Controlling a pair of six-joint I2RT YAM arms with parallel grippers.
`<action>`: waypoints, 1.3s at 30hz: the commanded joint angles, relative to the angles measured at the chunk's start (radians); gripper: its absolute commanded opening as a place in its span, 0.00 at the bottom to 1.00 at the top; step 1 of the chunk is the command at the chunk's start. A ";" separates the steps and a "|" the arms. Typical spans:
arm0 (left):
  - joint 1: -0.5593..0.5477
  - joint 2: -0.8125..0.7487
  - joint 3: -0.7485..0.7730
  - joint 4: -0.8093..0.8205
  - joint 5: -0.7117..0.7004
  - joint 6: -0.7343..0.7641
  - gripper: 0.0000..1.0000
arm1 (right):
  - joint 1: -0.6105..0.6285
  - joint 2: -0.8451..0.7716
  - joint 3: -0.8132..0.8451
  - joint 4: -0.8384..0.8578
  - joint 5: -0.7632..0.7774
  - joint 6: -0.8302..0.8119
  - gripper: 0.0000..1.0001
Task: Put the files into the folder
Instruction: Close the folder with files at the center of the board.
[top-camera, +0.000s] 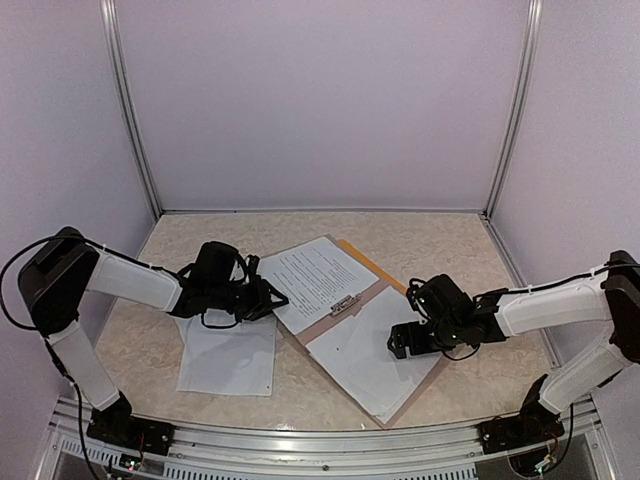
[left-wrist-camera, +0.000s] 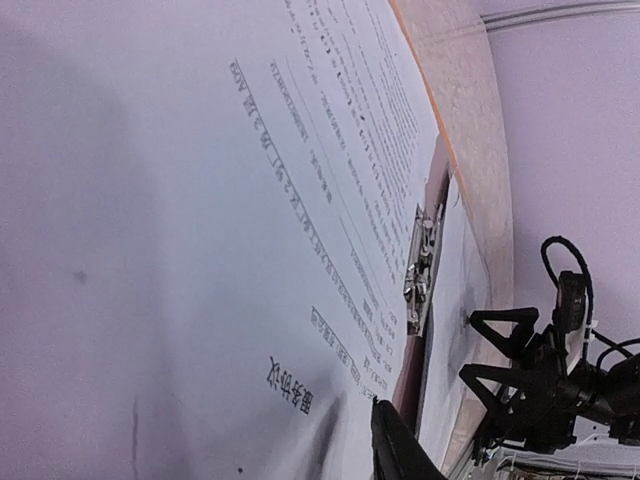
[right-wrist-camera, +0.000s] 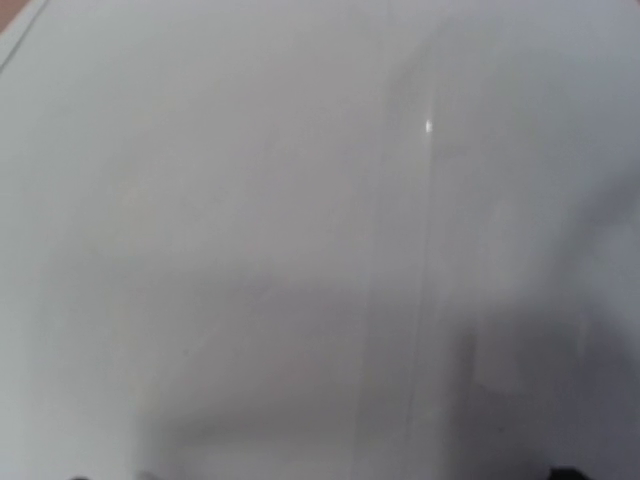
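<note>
The folder lies open in the middle of the table, its orange edge (top-camera: 372, 267) (left-wrist-camera: 425, 80) showing and its metal clip (top-camera: 345, 305) (left-wrist-camera: 418, 270) at the centre. A printed file (top-camera: 315, 278) (left-wrist-camera: 330, 180) covers its left half. A blank-looking sheet (top-camera: 365, 352) (right-wrist-camera: 250, 200) covers the right half. More files (top-camera: 228, 355) lie loose on the table to the left. My left gripper (top-camera: 270, 300) is at the printed file's left edge; one finger (left-wrist-camera: 395, 445) rests over the sheet and the other is hidden. My right gripper (top-camera: 405, 340) (left-wrist-camera: 468, 345) stands open, low over the right sheet.
A pinkish-brown board (top-camera: 322, 328) shows under the sheets around the clip. White walls with metal corner posts (top-camera: 135, 120) close in the beige table (top-camera: 440, 245) at the back and sides. A metal rail (top-camera: 320, 435) runs along the near edge.
</note>
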 joint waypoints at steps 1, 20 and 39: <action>-0.028 -0.044 0.025 0.037 0.022 0.109 0.26 | 0.006 0.013 -0.021 -0.006 -0.015 0.008 0.97; -0.235 -0.130 0.164 -0.284 -0.271 0.628 0.00 | -0.037 -0.122 0.065 -0.135 -0.033 -0.001 0.99; -0.611 -0.054 0.298 -0.551 -0.650 0.998 0.05 | -0.280 -0.305 0.233 -0.396 -0.023 -0.116 0.99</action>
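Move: The free edge of the folder's raised cover lies right between the left fingers. From that hand, the folder's right page, over which the cover must close, centres some 21 cm right, 10 cm back and 6 cm below; the metal clip sits about 14 cm right, 4 cm ahead, and the loose sheets roughly 9 cm left, 8 cm back. From the right hand, that page's middle is about 5 cm left, 2 cm back and just below. Left fingers pinch the cover edge, swinging it some 10 cm right, back and up; right hand later rises. ##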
